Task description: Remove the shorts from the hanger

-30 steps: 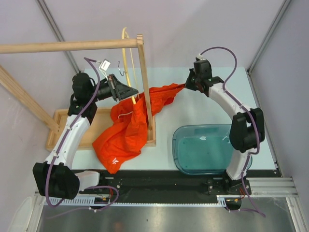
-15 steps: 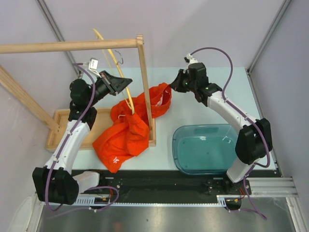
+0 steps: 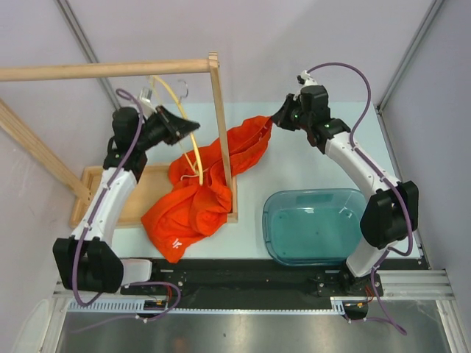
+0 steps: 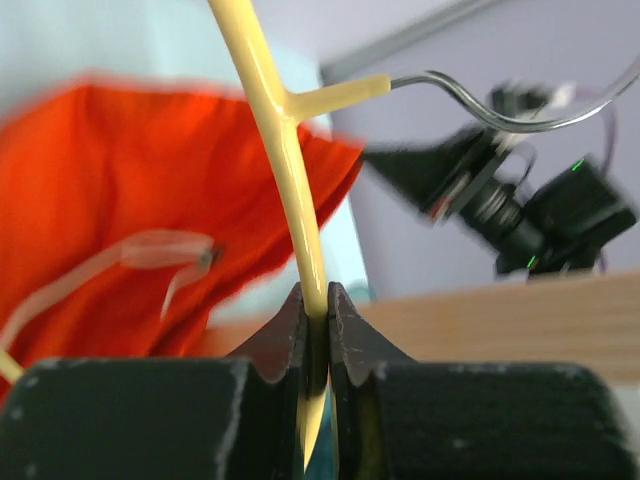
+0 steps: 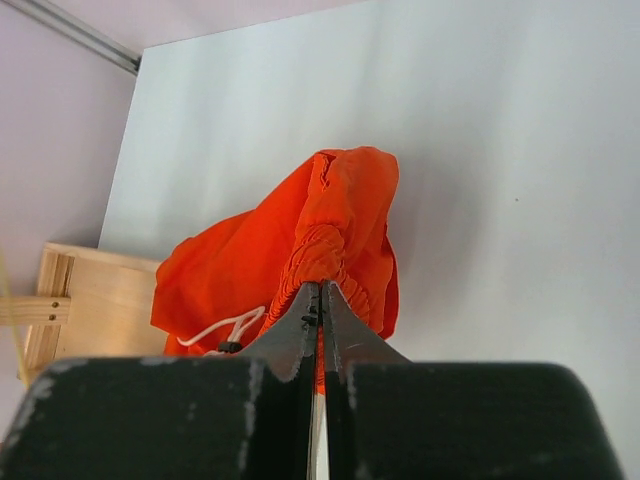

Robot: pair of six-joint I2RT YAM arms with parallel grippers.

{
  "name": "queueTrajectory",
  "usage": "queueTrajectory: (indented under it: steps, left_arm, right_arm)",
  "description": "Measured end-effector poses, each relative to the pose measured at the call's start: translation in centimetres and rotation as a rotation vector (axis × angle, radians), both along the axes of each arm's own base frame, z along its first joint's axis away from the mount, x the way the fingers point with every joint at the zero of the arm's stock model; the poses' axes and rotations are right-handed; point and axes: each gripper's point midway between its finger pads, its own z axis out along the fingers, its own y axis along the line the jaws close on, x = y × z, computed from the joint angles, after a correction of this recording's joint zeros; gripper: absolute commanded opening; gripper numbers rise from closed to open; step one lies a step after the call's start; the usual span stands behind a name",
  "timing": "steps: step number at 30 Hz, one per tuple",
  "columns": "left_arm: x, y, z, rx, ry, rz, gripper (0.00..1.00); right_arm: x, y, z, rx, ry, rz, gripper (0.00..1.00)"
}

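Note:
The orange-red shorts (image 3: 197, 202) lie bunched over the wooden rack base, with one end stretched up to the right. My right gripper (image 3: 279, 118) is shut on that end; the right wrist view shows its jaws pinching the gathered waistband (image 5: 322, 248), with the white drawstring (image 5: 226, 326) below. My left gripper (image 3: 188, 126) is shut on the pale-yellow hanger (image 3: 193, 125). In the left wrist view the hanger's bar (image 4: 285, 170) rises from between the jaws, its silver hook (image 4: 480, 100) pointing right. The hanger's lower end is in plain view above the shorts.
A wooden rack stands at the left: a top rail (image 3: 103, 70), an upright post (image 3: 221, 125) and a flat base (image 3: 94, 193) under the shorts. A teal tub (image 3: 316, 224) sits on the table at the front right. Grey walls close in on both sides.
The left gripper moved the hanger down and to the left, tilting it. The right gripper swung in toward the rack, then back out and rose, and the shorts' end is pulled taut again.

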Motion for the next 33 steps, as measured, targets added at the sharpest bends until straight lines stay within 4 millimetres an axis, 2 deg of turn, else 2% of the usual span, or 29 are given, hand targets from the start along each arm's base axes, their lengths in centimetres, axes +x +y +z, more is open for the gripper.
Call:
queueTrajectory:
  steps: [3,5,6,8,9,13,17,21,24,33]
  left_arm:
    - [-3.3,0.0,-4.0,-0.01,0.115,-0.015,0.0]
    - [-5.7,0.1,-5.0,-0.008,0.149,-0.025,0.0]
    - [-7.0,0.1,-4.8,-0.009,0.145,-0.033,0.0]
    - [-9.1,0.1,-3.2,-0.015,0.092,-0.052,0.0]
    - [-10.4,0.0,-1.7,-0.018,0.034,-0.07,0.0]
    - [-14.5,-0.4,2.3,-0.032,-0.128,-0.139,0.0]
    - [-17.0,-1.3,5.1,-0.076,-0.219,-0.225,0.01]
    - [-17.2,-2.1,7.7,-0.121,-0.232,-0.283,0.0]
    - [-16.5,-2.6,9.8,-0.159,-0.249,-0.307,0.0]
    - [-14.2,-4.0,14.0,-0.279,-0.238,-0.369,0.0]
  right_arm:
    - [0.1,-0.5,-0.5,-0.007,0.019,-0.008,0.0]
    - [0.1,-0.5,-0.7,-0.009,0.023,-0.009,0.0]
    - [0.1,-0.5,-0.8,-0.01,0.024,-0.009,0.0]
    - [0.0,-0.5,-0.9,-0.012,0.027,-0.009,0.0]
    - [0.0,-0.5,-1.0,-0.014,0.029,-0.007,0.0]
    - [-0.1,-0.6,-1.6,-0.02,0.04,-0.009,0.0]
    - [-0.3,-0.7,-2.2,-0.028,0.055,-0.011,0.0]
    - [-0.6,-0.8,-2.3,-0.029,0.058,-0.012,0.0]
    - [-0.9,-1.0,-1.9,-0.027,0.053,-0.012,0.0]
    - [-2.0,-1.4,0.9,-0.008,0.0,-0.011,0.0]
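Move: The left hand already pinches the yellow hanger just beyond the rack; the rail's right end lies about 22 cm above it, 2 cm back and 7 cm to its right. The right post passes there too, 7 cm right and 2 cm back, and the heaped shorts lie some 30 cm below, 4 cm back and 3 cm left. From the right hand, which already pinches the waistband, the rail's right end is about 18 cm left, 10 cm back and 28 cm up. Keeping its grip on the hanger, the left hand sweeps back about 17 cm, dipping a little at first, to the near side of the rail, then climbs to some 14 cm above its start towards the rail while easing slightly forward and right, the wrist tipping up and turning clockwise roughly 20 degrees. The right hand keeps its pinch on the shorts' waistband, sinks slightly and rises again while drawing back a couple of centimetres. ##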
